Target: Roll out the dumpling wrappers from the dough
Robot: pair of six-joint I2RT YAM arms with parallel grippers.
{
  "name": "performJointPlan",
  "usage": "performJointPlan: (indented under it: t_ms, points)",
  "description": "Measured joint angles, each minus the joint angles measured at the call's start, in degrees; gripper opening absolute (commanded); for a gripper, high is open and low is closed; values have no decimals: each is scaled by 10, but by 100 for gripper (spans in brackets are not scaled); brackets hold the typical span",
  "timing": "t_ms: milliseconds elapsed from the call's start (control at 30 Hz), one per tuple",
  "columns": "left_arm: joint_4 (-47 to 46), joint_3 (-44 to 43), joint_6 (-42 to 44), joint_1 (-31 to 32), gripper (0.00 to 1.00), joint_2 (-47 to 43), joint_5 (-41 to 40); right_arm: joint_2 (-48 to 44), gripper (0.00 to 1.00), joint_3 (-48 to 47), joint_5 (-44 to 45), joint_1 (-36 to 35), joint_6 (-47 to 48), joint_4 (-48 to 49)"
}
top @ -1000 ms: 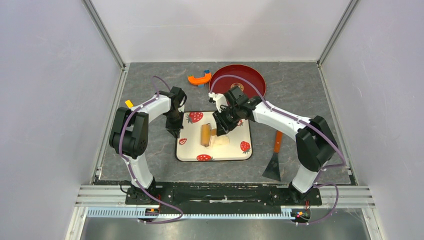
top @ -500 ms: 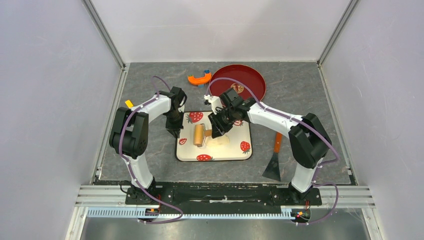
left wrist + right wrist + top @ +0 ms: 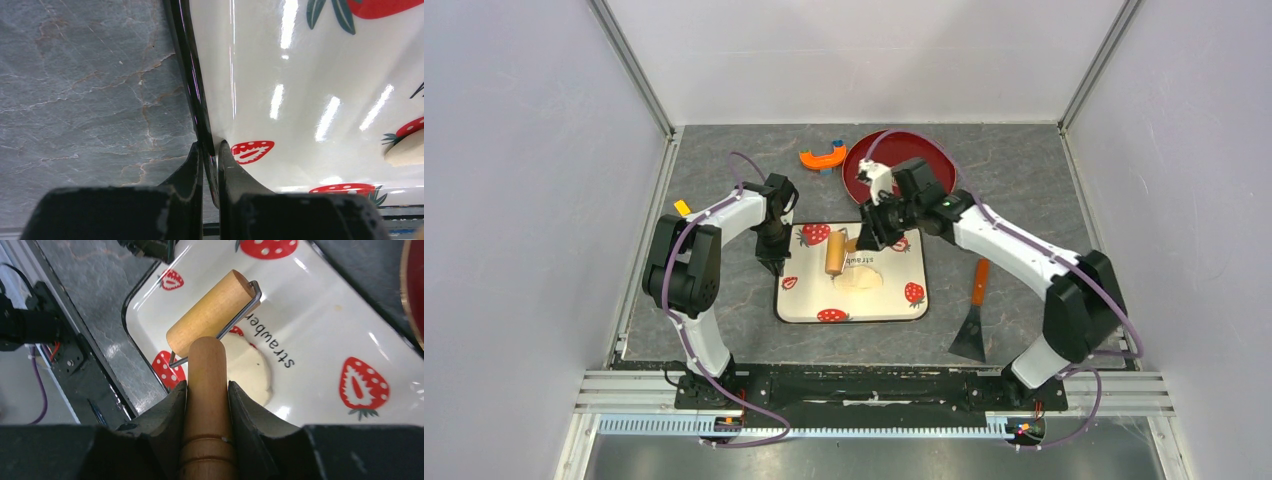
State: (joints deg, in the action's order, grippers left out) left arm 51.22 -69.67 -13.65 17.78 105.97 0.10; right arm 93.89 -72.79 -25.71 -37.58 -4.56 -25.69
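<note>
A white tray printed with strawberries lies mid-table. On it the dough is pressed into a pale, roughly round sheet, a dumpling wrapper. The wooden roller is held above the tray at the sheet's left edge, and its cylinder is just beyond the sheet. My right gripper is shut on the roller's wooden handle. My left gripper is shut on the tray's dark left rim, one finger on each side. The dough's edge peeks in at the right of the left wrist view.
A red round plate sits behind the tray, partly under my right arm. An orange curved tool lies left of it. A scraper with an orange handle lies right of the tray. A small yellow piece is near the left wall.
The right gripper drew the roller a little left, then lifted it off the tray. The roller now is higher up. The left gripper has not moved.
</note>
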Motion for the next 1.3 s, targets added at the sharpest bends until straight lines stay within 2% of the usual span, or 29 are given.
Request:
performJointPlan:
  t_ms: [167, 367, 767, 967, 1300]
  points:
    - [-1, 1, 0, 0, 2, -2, 0, -68, 0, 55, -19, 61, -29, 45]
    - [-3, 2, 0, 1, 2, -3, 5, -115, 0, 129, -42, 170, -59, 73]
    - [-9, 6, 0, 23, 2, -3, 49, -166, 0, 163, -72, 381, -97, 106]
    - [-9, 6, 0, 23, 2, -3, 50, -158, 0, 163, -77, 420, -129, 134]
    - [-9, 6, 0, 23, 2, -3, 50, -96, 0, 118, -53, 464, -128, 126]
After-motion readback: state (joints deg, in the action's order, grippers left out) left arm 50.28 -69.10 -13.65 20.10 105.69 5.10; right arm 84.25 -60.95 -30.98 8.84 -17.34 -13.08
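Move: Over the flattened dough, which lies some 13 cm below and 1 cm back, the right hand holds the roller by its handle. The steel cup, hidden by the forearm, is about 10 cm ahead and 28 cm right; the red plate's middle is roughly 28 cm ahead and 10 cm right. The left hand grips the tray's left rim, with the tray's middle about 18 cm to its right and level fore and aft. Swinging the already lifted roller clear of the dough, the right hand sweeps about 28 cm right and some 12 cm forward, past the near side of the plate to the cup, slightly higher and turning about 50 degrees clockwise, grip kept. Meanwhile the left hand, still pinching the rim, drags the tray about 2.5 cm right and a little back with a slight clockwise twist. ##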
